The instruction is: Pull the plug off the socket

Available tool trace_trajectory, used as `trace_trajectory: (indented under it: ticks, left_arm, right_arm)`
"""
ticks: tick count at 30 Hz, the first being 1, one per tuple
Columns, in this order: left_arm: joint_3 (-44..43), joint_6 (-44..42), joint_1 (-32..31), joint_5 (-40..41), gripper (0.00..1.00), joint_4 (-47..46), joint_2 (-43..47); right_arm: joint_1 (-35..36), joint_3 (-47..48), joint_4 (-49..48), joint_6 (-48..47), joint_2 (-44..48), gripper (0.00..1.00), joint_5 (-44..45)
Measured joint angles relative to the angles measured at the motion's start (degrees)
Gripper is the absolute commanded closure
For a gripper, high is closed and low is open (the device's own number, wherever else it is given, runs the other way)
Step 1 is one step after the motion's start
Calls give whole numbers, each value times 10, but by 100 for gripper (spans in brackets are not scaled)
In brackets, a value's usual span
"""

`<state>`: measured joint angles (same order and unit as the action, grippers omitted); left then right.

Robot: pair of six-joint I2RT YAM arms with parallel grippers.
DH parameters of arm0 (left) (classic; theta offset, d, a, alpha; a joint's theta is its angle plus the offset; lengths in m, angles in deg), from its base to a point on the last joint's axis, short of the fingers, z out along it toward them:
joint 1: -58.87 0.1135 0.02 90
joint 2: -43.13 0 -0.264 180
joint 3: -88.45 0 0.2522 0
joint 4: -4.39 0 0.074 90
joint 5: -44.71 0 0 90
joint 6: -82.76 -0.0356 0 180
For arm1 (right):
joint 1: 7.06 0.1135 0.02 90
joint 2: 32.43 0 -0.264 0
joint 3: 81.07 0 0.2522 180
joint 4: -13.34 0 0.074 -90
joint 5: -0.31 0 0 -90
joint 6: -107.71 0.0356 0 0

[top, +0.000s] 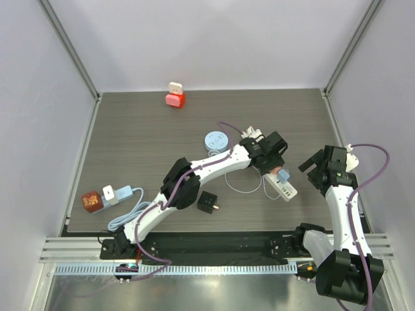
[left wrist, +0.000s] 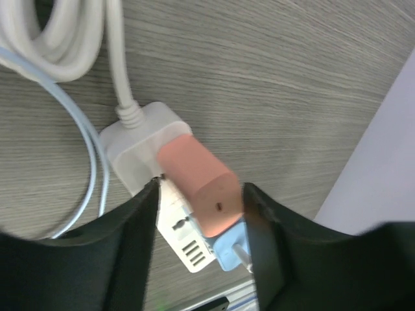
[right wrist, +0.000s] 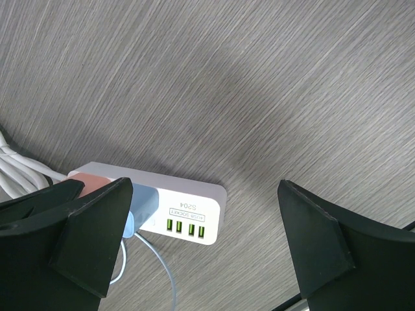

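A white power strip (top: 283, 187) lies right of the table's centre, with a pink plug (top: 283, 175) and a blue plug (top: 286, 173) in it. In the left wrist view the pink plug (left wrist: 198, 181) sits on the strip (left wrist: 178, 236), and the blue plug (left wrist: 230, 249) is just beyond it. My left gripper (left wrist: 201, 220) straddles the pink plug, above the strip. One finger (left wrist: 139, 240) is over the strip and the other sits against the pink plug. My right gripper (right wrist: 204, 194) is wide open and empty, above and right of the strip's USB end (right wrist: 185, 223).
The strip's white coiled cable (top: 251, 135) and a thin blue cord (top: 243, 184) lie near it. A round blue disc (top: 215, 140), a black cube (top: 207, 203), a red-and-white adapter (top: 175, 96) and a second strip with an orange block (top: 92, 201) are also on the table.
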<state>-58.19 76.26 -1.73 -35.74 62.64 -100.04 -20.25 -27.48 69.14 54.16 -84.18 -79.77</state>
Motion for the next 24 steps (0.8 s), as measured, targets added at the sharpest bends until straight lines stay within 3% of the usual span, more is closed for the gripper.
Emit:
trace_trajectory:
  ticks: [11, 17, 20, 24]
  left_arm:
    - [19, -24, 0, -12, 73, -50, 7]
    - [141, -84, 0, -18, 86, -136, 71]
    - [210, -130, 0, -23, 99, -188, 109]
    - [292, -188, 8, -51, 100, -264, 151]
  right_arm:
    - [8, 0, -6, -9, 0, 0, -20]
    - [11, 0, -15, -28, -3, 0, -71]
    - [13, 0, -17, -36, -8, 0, -104]
    - [20, 0, -17, -40, -7, 1, -135]
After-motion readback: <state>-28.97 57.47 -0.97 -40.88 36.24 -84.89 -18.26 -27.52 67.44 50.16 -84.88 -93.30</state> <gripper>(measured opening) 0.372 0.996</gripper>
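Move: The pink plug stands between the left hand's open fingers, about 1 cm right and 1 cm below. From that hand the blue plug is some 3 cm right and 2 cm back, the strip's USB end about 4 cm right and 7 cm back, and the white cable coil roughly 8 cm left and 4 cm ahead. From the right hand the power strip's middle lies about 13 cm left and 3 cm back, the pink plug 14 cm left and level. Left pinches the pink plug, drawing it back-left and up, clockwise; open right moves 5 cm left towards strip. ##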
